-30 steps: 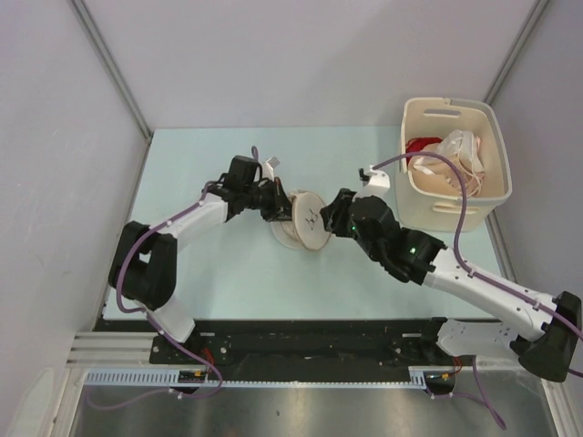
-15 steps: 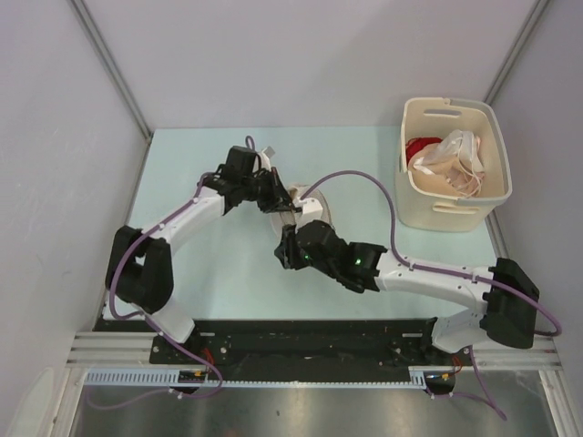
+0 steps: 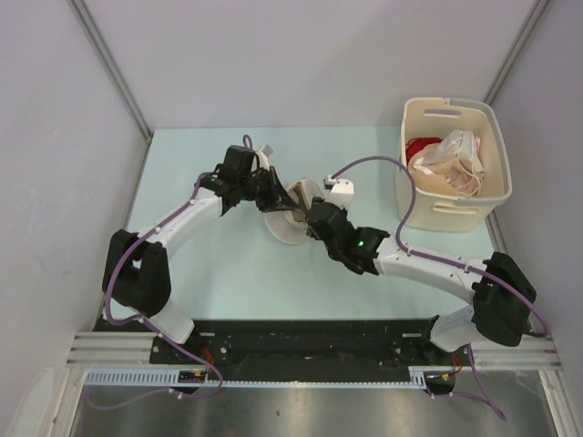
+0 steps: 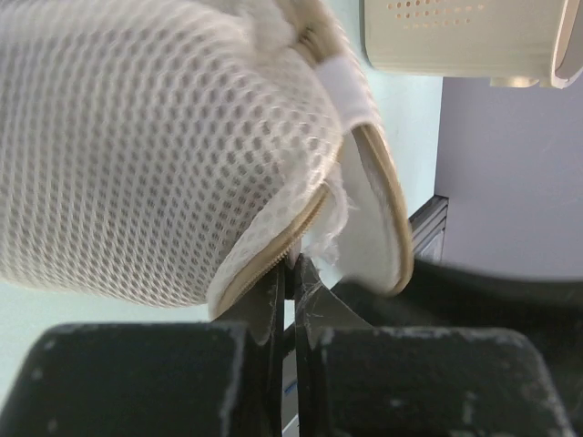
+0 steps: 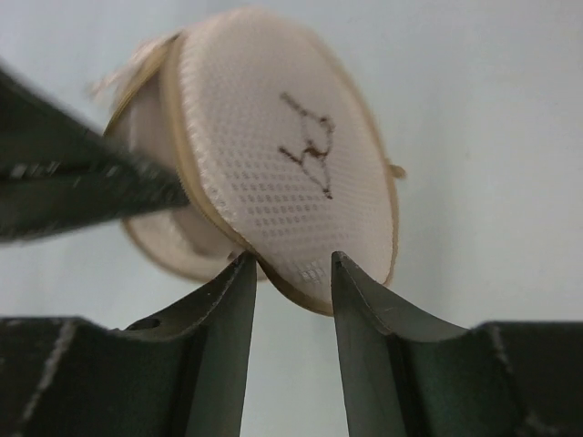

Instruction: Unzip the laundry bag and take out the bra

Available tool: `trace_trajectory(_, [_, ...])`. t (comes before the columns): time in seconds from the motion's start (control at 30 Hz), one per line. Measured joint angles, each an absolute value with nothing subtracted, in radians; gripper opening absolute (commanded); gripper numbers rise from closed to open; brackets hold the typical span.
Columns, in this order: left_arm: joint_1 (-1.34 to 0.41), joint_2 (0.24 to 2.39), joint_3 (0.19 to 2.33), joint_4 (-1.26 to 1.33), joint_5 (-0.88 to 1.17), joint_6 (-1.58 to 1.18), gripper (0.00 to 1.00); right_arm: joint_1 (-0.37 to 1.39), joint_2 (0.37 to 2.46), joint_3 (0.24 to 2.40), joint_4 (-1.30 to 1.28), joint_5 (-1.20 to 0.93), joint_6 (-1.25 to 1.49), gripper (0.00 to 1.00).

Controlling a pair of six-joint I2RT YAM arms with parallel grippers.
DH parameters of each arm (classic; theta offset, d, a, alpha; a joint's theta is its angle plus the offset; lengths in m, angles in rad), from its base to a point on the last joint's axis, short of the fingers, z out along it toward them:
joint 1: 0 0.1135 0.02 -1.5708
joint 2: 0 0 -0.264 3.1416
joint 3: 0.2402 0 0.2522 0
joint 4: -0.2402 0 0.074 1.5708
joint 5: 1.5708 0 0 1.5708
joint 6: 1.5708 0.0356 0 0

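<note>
The round cream laundry bag (image 3: pixel 284 229) is held up on edge above the table's middle. My left gripper (image 3: pixel 284 206) is shut on its zip rim from the far left; in the left wrist view the jaws (image 4: pixel 293 264) pinch the rim fabric under the mesh shell (image 4: pixel 137 155), whose two halves gape apart there. My right gripper (image 3: pixel 311 217) is at the bag's near right side. In the right wrist view its fingers (image 5: pixel 290 259) stand apart, with the lower rim of the glasses-print face (image 5: pixel 291 173) dipping between the tips. The bra is hidden.
A cream plastic basket (image 3: pixel 453 211) stands at the back right of the table, holding a pale pink-white strappy garment (image 3: pixel 455 155) and a red cloth (image 3: pixel 417 146). Grey walls close in the table on three sides. The left arm (image 5: pixel 73 182) crosses the right wrist view.
My right arm swung from the bag's right side round its near side and now sits at its near right rim. The left gripper kept its hold and shifted slightly towards the back.
</note>
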State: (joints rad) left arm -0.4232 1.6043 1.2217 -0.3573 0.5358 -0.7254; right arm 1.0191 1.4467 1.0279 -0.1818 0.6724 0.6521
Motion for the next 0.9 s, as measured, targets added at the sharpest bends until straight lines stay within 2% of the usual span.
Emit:
trace_trajectory(0.27, [-0.423, 1.604, 1.222, -0.363, 0.537, -0.723, 0.00, 0.892, 1.440, 1.039, -0.159, 0.656, 0.608, 0.43])
trace_trajectory(0.33, [-0.423, 1.604, 1.222, -0.363, 0.537, -0.722, 0.00, 0.890, 1.439, 1.042, -0.159, 0.643, 0.602, 0.39])
trace_trajectory(0.43, [-0.423, 1.604, 1.222, -0.363, 0.545, -0.715, 0.00, 0.878, 1.439, 1.044, -0.156, 0.611, 0.581, 0.29])
trace_trajectory(0.47, [-0.423, 1.604, 1.222, -0.363, 0.546, -0.712, 0.00, 0.868, 1.439, 1.044, -0.154, 0.593, 0.568, 0.11])
trace_trajectory(0.5, [-0.423, 1.604, 1.222, -0.364, 0.549, -0.707, 0.01, 0.856, 1.440, 1.045, -0.148, 0.573, 0.559, 0.00])
trace_trajectory(0.9, [-0.423, 1.604, 1.290, -0.460, 0.564, -0.565, 0.00, 0.649, 1.373, 1.051, -0.162, 0.289, 0.432, 0.00])
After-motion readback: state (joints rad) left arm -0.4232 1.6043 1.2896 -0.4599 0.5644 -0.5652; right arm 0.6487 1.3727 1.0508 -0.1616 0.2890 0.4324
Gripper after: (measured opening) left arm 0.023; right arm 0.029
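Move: The near part of the laundry bag's flap rim lies just in front of the right fingers, about 5 cm ahead, 3 cm to their right and roughly level. The bra inside the bag is some 5 cm ahead of them, 3 cm to the left and 3 cm lower; the bag body's middle is 1 cm ahead, 5 cm left and 5 cm lower. From the left hand, still pinching the opposite rim, the flap rim is about 7 cm right and level fore-and-aft. Forward and to the right, about 6 cm in all, the half-open right fingers advance onto the near rim of the flap and shut on it; then, pinching it, the hand pulls some 4 cm farther right, a little forward and lastly up. The left hand keeps its pinch on the opposite rim almost in place, turning slightly clockwise and rising about 1 cm late on. ##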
